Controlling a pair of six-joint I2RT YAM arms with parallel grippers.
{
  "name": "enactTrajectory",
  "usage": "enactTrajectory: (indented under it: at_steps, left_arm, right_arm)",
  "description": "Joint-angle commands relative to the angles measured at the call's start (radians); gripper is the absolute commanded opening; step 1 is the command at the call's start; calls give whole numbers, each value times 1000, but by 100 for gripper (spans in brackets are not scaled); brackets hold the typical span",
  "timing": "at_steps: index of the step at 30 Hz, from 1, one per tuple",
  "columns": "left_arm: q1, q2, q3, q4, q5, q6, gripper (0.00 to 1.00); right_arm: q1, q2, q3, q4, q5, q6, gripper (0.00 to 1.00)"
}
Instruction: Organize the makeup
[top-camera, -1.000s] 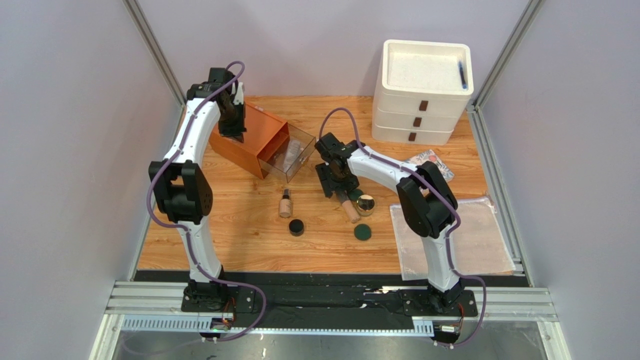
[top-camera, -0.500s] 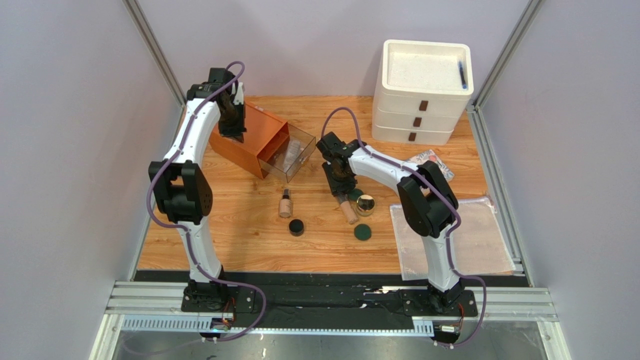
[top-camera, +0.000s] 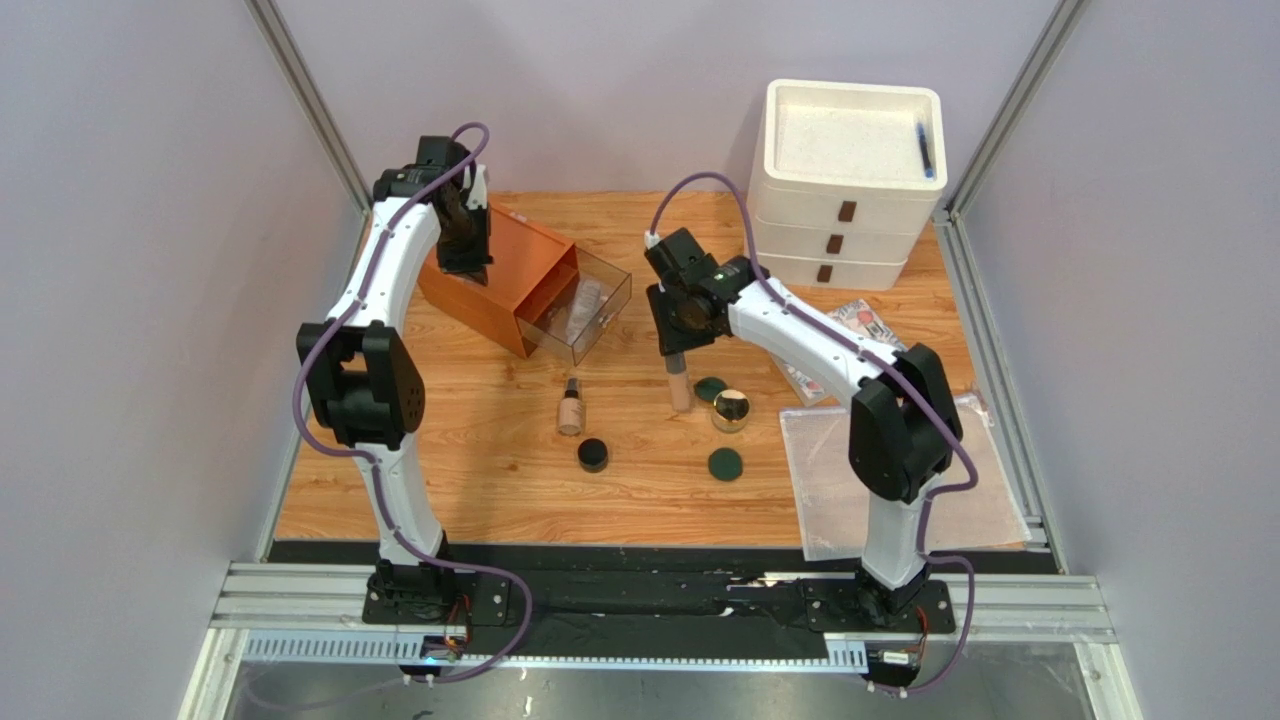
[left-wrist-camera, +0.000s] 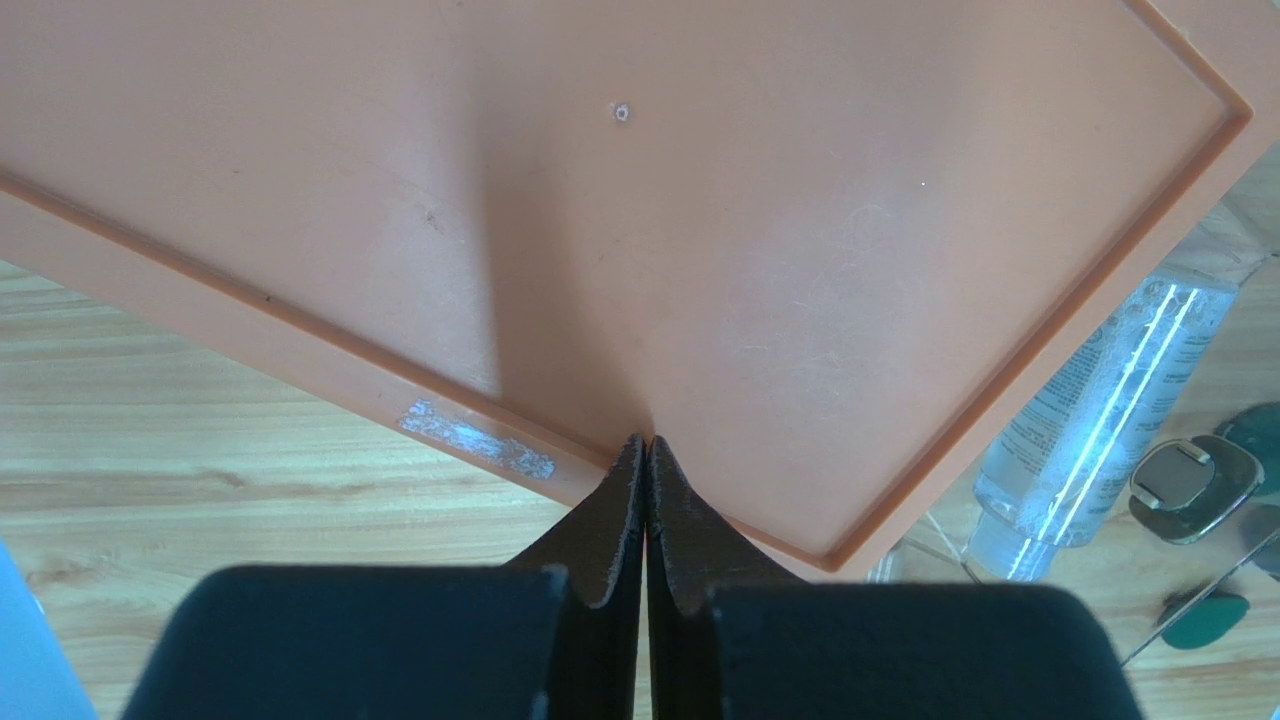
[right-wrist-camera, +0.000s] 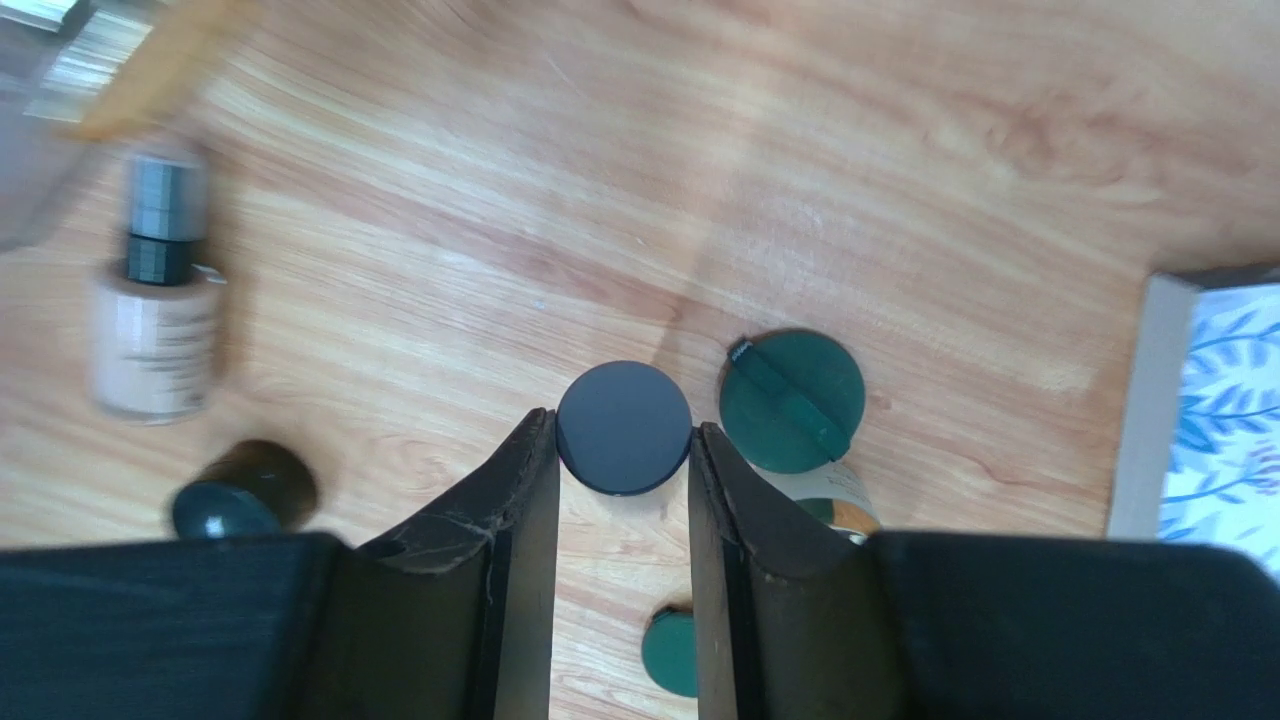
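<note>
My right gripper (top-camera: 676, 345) (right-wrist-camera: 624, 440) is shut on a beige tube (top-camera: 681, 386), which hangs upright off the table. Its dark round cap (right-wrist-camera: 624, 428) shows between the fingertips. Below lie the foundation bottle (top-camera: 571, 408) (right-wrist-camera: 150, 323), a black pot (top-camera: 594, 453) (right-wrist-camera: 241, 488), two green discs (top-camera: 726, 464) (top-camera: 709, 389) and a gold-rimmed jar (top-camera: 732, 408). A clear tube (top-camera: 579, 312) (left-wrist-camera: 1097, 405) lies in the clear drawer (top-camera: 601, 285). My left gripper (top-camera: 466, 258) (left-wrist-camera: 646, 446) is shut and empty, its tips pressed on top of the orange box (top-camera: 504, 285) (left-wrist-camera: 676, 195).
A white stack of drawers (top-camera: 846, 180) stands at the back right. A printed packet (top-camera: 860, 321) and a large clear plastic bag (top-camera: 917, 480) lie at the right. The clear drawer is pulled out of the orange box toward the table's middle.
My right gripper closed on the beige tube, which lay on the table, and lifted it up and toward the back. The left arm has not moved.
</note>
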Motion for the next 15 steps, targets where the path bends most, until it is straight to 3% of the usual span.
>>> enactTrajectory:
  at_steps: [1, 9, 15]
  left_arm:
    - [5, 3, -31, -40, -1, -4, 0]
    - [5, 8, -31, -40, 8, -10, 0]
    - [5, 6, -31, -41, 2, -7, 0]
  right_arm:
    - [0, -112, 104, 46, -22, -24, 0]
    - [-3, -178, 199, 175, -175, -39, 0]
    - [-48, -154, 274, 332, -404, 23, 0]
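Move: The concealer tube already hangs off the table, its cap between the right fingers. The open clear drawer it is bound for lies about 13 cm left of that hand, 7 cm ahead and 4 cm lower. On the table some 7 cm below, the foundation bottle is 15 cm left and 4 cm back, and a green lid 4 cm right, level with the hand. From the left hand, the drawer is about 13 cm right, straight level, 9 cm down. The tube, still pinched by its cap, is carried up steadily by the right hand, about 15 cm, drifting left some 6 cm so the sideways gap to the open drawer closes. On the way the wrist rolls roughly 30 degrees, swinging the fingertips out to the left and a little forward; the grip stays shut on the cap. The left hand stays put, closed fingertips still resting on the cabinet top. ##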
